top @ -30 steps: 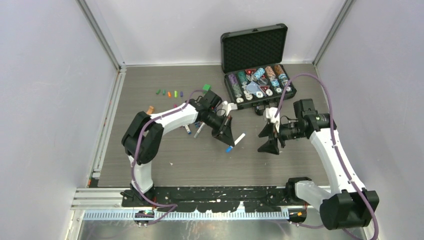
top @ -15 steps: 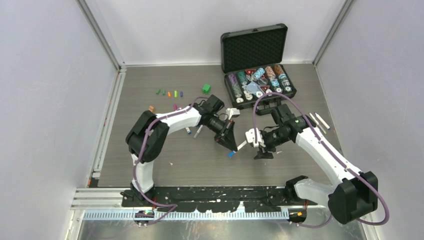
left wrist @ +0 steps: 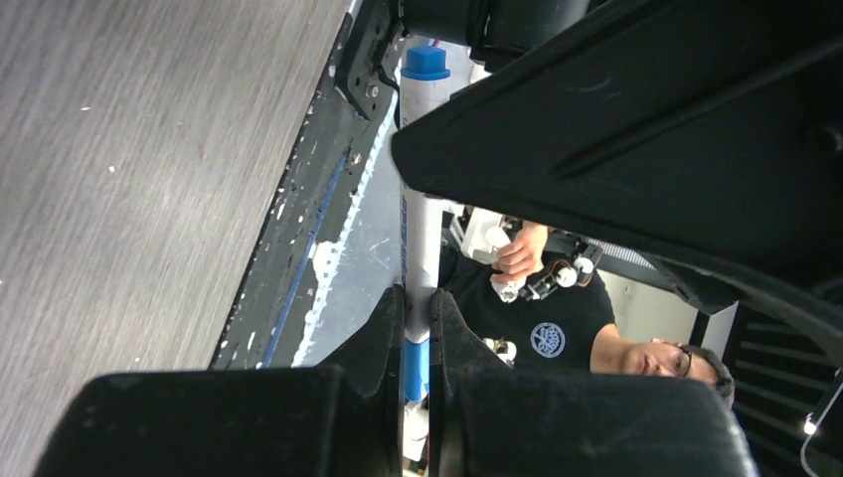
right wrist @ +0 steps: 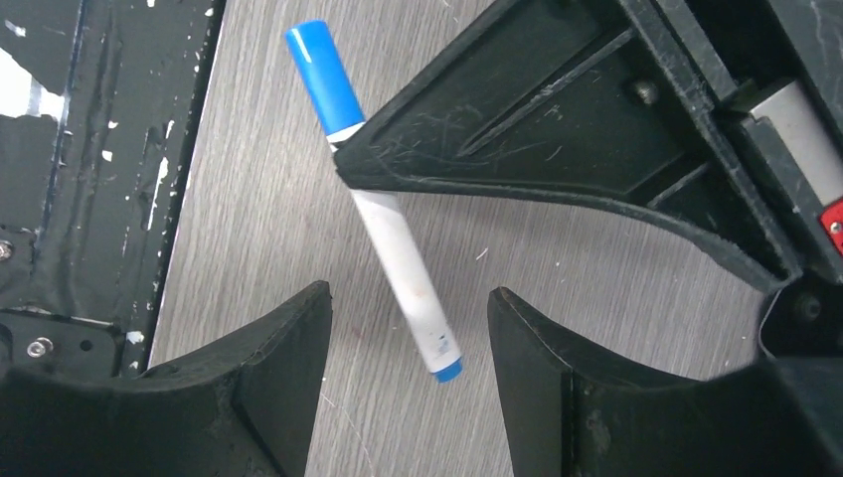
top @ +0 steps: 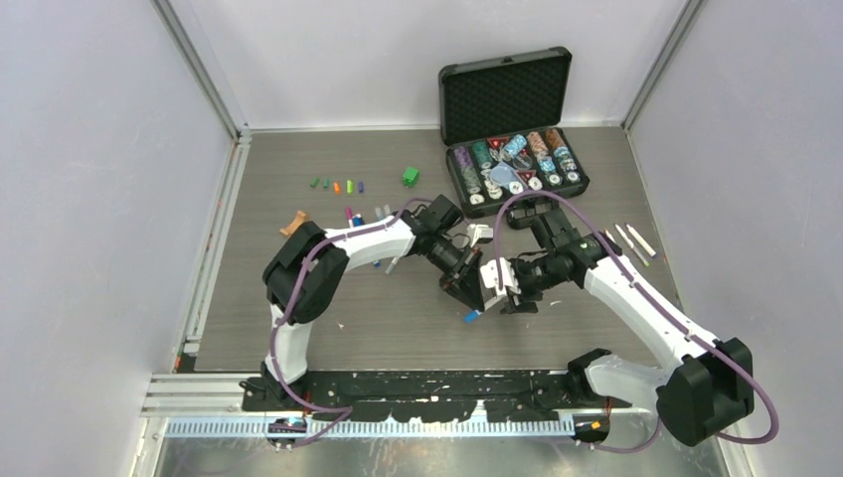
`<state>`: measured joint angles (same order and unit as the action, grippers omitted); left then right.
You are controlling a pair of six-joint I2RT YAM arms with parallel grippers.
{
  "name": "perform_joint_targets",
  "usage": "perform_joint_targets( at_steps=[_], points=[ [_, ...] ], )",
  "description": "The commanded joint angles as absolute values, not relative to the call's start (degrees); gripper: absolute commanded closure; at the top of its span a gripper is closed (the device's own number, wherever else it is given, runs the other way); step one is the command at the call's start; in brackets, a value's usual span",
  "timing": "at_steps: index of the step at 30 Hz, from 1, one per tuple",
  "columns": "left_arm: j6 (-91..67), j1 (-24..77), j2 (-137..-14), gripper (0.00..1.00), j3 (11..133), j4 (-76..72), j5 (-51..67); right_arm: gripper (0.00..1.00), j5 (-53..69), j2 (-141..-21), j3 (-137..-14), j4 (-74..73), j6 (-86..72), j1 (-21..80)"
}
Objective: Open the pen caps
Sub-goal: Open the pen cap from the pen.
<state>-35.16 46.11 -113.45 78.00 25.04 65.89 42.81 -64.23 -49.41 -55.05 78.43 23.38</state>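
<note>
A white-barrelled pen (right wrist: 398, 248) with a long blue pen cap (right wrist: 320, 75) hangs over the table's middle. My left gripper (left wrist: 416, 298) is shut on the barrel right beside that cap (top: 470, 316). In the left wrist view the barrel (left wrist: 418, 229) runs up to a small blue end plug (left wrist: 425, 62). My right gripper (right wrist: 408, 293) is open. Its fingers (right wrist: 283, 348) stand either side of the plug end (right wrist: 447, 370), not touching it. From above, the left gripper (top: 460, 290) and right gripper (top: 500, 288) meet nose to nose. Loose pen caps (top: 337, 186) lie in a row at the back left.
An open black case (top: 517, 94) of poker chips stands at the back right. A small green cube (top: 410, 177) lies left of it. More pens lie by the left arm (top: 383, 211) and at the right edge (top: 628, 238). An orange piece (top: 294, 221) lies far left.
The left gripper carried the pen right and nearer. The right gripper swung left to it and now straddles the pen's plug end, its jaws slightly narrower.
</note>
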Motion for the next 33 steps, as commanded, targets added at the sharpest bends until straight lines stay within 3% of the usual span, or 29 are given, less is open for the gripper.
perform_joint_targets(
  at_steps=[1,4,9,13,16,24,33],
  points=[
    [-35.99,47.19,-114.54,1.0,80.02,24.04,67.94,0.37,41.15,-63.48,-48.13,-52.41,77.52,24.43],
    [-36.26,47.29,-114.44,1.0,80.84,24.0,68.32,0.42,40.75,-64.24,-47.29,-52.67,78.67,25.83],
    [-36.06,47.29,-114.33,1.0,81.99,24.72,69.2,0.61,39.24,-64.97,-46.58,-53.18,80.48,27.59],
    [-35.25,47.29,-114.54,1.0,82.0,25.81,69.54,0.87,39.22,-64.24,-46.32,-53.03,81.11,27.77],
    [-35.09,47.21,-114.49,0.99,82.06,26.47,69.0,0.99,39.19,-63.54,-45.76,-53.16,82.09,27.75],
    [-38.18,45.49,-107.69,0.48,80.87,23.57,61.4,1.0,40.31,-61.41,-46.2,-56.31,82.87,27.66],
    [-46.19,37.65,-79.9,0.36,58.81,-5.07,36.96,1.0,50.16,-62.04,-52.45,-64.48,77.16,23.79]
  ],
)
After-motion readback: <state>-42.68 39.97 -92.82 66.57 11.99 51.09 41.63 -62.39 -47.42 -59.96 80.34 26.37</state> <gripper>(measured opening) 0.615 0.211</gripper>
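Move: The left hand already pinches the blue marker just below its cap, so the marker's middle lies about 2 cm to its right and 1 cm ahead, level with it. For the open right hand that middle is roughly 4 cm left, 2 cm back and 2 cm below, with the tail end between its fingers. The nearest capped marker on the table is some 22 cm left of the left hand, 12 cm ahead and 11 cm below; the case handle is about 26 cm ahead of the right hand, 6 cm right and 10 cm below. The right hand sinks about 2 cm, easing back a little, and pinches the tail half of the blue marker's white barrel while the left hand holds the cap end nearly still. Once that grip is shut, the left fingers open, let go of the marker and pull away up, forward and left by some 9 cm, turning about 25 degrees, mostly counter-clockwise, as the right hand keeps its hold and draws back another 2 cm, rising slightly at the end. ##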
